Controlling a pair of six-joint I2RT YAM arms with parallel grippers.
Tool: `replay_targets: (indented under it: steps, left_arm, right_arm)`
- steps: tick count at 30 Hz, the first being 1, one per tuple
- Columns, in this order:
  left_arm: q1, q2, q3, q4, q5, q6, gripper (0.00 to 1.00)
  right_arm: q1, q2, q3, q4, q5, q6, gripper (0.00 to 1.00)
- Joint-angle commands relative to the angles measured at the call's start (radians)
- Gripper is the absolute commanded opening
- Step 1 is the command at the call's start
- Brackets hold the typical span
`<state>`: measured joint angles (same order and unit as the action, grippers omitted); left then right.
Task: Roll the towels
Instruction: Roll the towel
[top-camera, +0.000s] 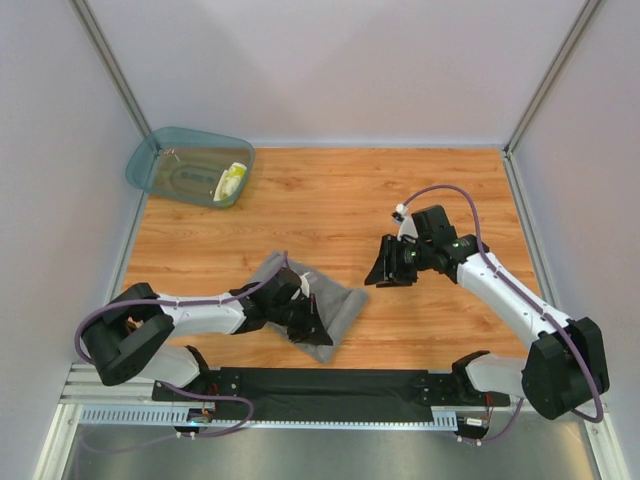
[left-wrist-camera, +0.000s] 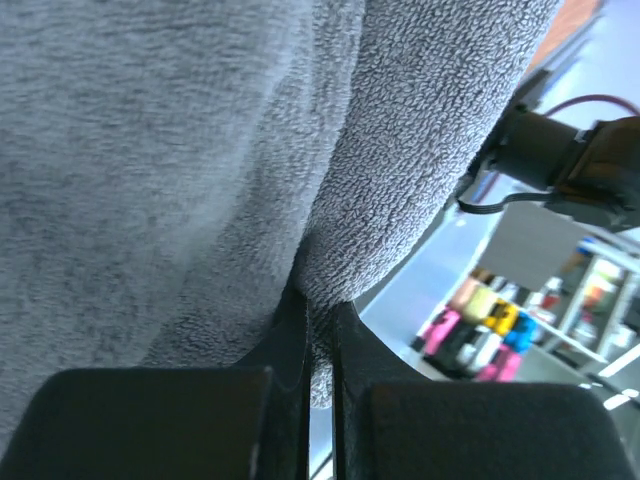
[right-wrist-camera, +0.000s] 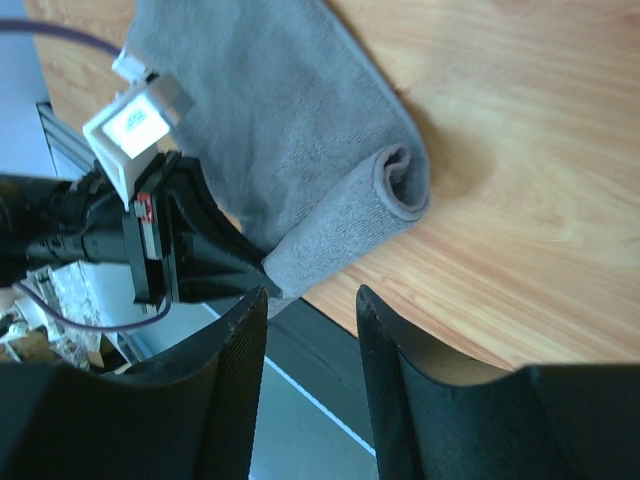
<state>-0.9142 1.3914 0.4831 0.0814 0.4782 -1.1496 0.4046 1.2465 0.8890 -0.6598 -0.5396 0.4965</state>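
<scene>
The grey towel (top-camera: 338, 303) lies at the near middle of the table, partly rolled. Its rolled edge (right-wrist-camera: 350, 215) shows a spiral end in the right wrist view. My left gripper (top-camera: 305, 318) rests on it, shut on a pinched fold of grey terry (left-wrist-camera: 320, 335); the cloth (left-wrist-camera: 180, 150) fills most of that view. My right gripper (top-camera: 385, 268) hovers to the towel's right, apart from it. Its jaws (right-wrist-camera: 312, 300) stand open with nothing between them. The small yellow-and-white cloth (top-camera: 232, 181) lies in the teal tub (top-camera: 165, 160) at the far left.
A black strip (top-camera: 330, 385) and a metal rail run along the near table edge between the arm bases. White walls and frame posts close in the left, right and far sides. Bare wood (top-camera: 400, 190) spreads between the tub and my right arm.
</scene>
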Motion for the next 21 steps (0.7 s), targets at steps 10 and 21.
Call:
replay_targets:
  steps: [10, 21]
  left_arm:
    - [0.141, 0.069, -0.164, 0.391, 0.197, -0.185, 0.0]
    - [0.21, 0.058, -0.195, 0.34, 0.227, -0.151, 0.0]
  right_arm:
    - [0.174, 0.025, -0.177, 0.339, -0.022, 0.137, 0.46]
    - [0.206, 0.163, -0.254, 0.551, -0.022, 0.165, 0.64]
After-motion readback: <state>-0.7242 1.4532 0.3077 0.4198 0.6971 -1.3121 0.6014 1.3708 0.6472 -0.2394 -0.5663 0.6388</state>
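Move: The towel roll's middle is about 9 cm left, 7 cm back and 10 cm below the part-open right gripper; its open far end is some 6 cm left and 2 cm back. The flat part of the towel lies roughly 18 cm left and 4 cm back. The left gripper already pinches the roll near its near end, with the roll's middle some 4 cm ahead, 4 cm right and slightly below. Bring the right gripper back and left towards the roll's open end, then let the drop take over, about 7 cm down and 5 cm left in all, widening the fingers on the way but stopping short of gripping. Meanwhile keep the left gripper's pinch on the towel and ease it 2 to 3 cm left and forward, tilting its fingers some 10 degrees flatter. ##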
